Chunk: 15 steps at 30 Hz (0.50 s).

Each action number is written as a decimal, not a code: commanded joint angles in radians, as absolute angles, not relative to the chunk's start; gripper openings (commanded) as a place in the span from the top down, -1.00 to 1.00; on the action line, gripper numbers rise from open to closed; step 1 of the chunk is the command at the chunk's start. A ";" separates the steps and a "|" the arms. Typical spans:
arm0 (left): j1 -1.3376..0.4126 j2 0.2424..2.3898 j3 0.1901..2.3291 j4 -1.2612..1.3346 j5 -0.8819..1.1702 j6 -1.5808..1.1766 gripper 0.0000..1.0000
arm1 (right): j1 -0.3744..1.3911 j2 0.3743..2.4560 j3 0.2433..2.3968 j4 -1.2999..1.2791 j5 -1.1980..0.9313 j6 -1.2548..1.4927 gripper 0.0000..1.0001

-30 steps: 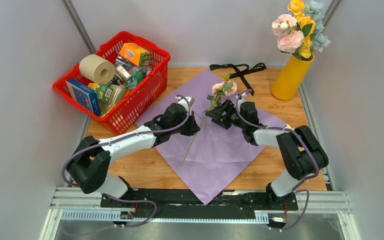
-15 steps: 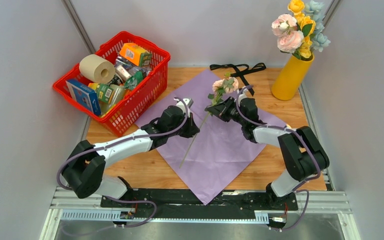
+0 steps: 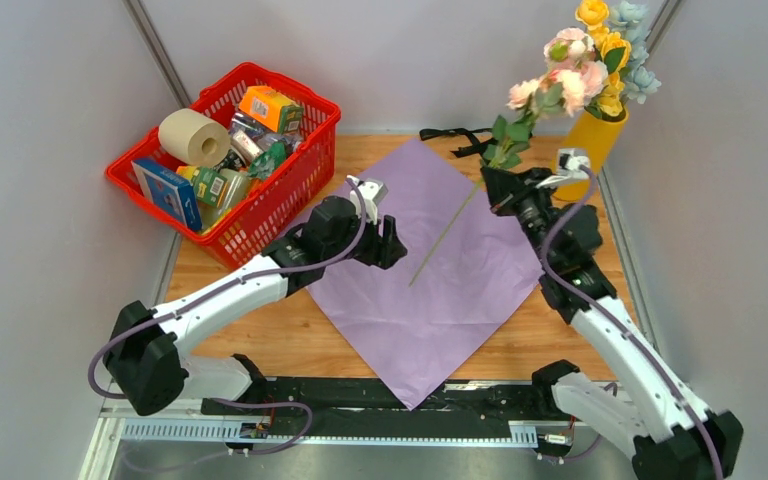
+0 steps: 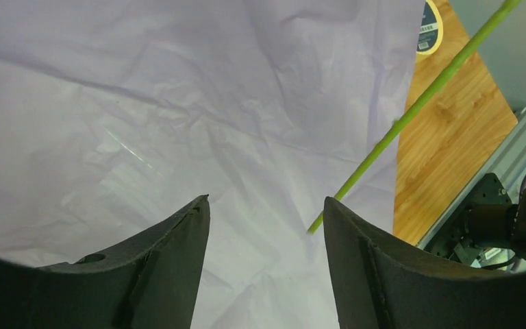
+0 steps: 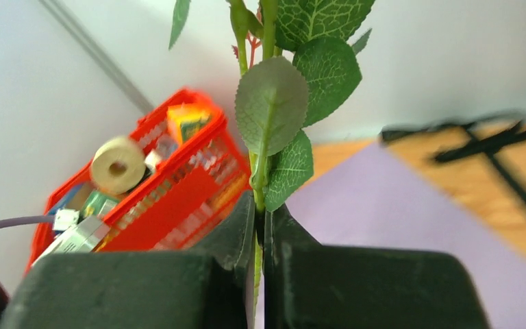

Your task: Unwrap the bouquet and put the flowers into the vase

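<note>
The bouquet's lilac wrapping paper [image 3: 430, 280] lies flat and open on the table. My right gripper [image 3: 495, 188] is shut on the green stem of a pink rose [image 3: 548, 92] and holds it tilted in the air, bloom up near the vase. The stem's lower end [image 3: 430, 262] hangs over the paper. The mustard vase [image 3: 578, 152] stands at the back right with several flowers [image 3: 600, 45] in it. In the right wrist view the fingers [image 5: 260, 218] pinch the stem just below its leaves [image 5: 271, 103]. My left gripper [image 3: 394, 248] hovers open over the paper [image 4: 178, 103], the stem [image 4: 418, 106] to its right.
A red basket [image 3: 285, 190] of groceries with a beige paper roll [image 3: 193, 137] stands at the back left. The black ribbon [image 3: 457, 135] lies behind the paper. A yellow tape ring [image 4: 429, 27] lies on the wood beyond the paper's edge.
My left gripper let go of the stem and opened. My right gripper closed on the stem and carried the rose up and right toward the vase.
</note>
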<state>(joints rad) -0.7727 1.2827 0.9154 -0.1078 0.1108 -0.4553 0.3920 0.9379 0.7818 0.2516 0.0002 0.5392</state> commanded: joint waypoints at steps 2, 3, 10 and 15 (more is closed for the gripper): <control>-0.776 1.229 1.074 -0.287 0.080 -0.341 -0.40 | 0.393 0.758 0.871 0.078 0.239 0.217 1.00; -0.776 1.224 1.081 -0.308 0.074 -0.342 -0.41 | 0.391 0.721 0.868 0.078 0.256 0.174 1.00; -0.776 1.148 1.207 -0.494 0.003 -0.249 -0.43 | 0.390 0.627 0.954 0.065 0.356 -0.042 1.00; -0.776 1.065 1.190 -0.532 -0.141 -0.158 -0.44 | 0.391 0.652 1.023 0.063 0.426 -0.156 1.00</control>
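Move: The yellow vase to which the right hand takes the flower has its middle about 13 cm ahead, 22 to the right and 21 below; the purple wrap's middle is 5 cm back and 9 left, the black ribbon 20 ahead and 3 right, and the tape roll 4 back and 20 right, all some 33 below. From the left hand the vase is roughly 20 cm ahead, 36 right and 7 below. Right hand keeps the stem pinched, rising 13 cm, swinging 12 right and back, turning clockwise; open left rises 10. ##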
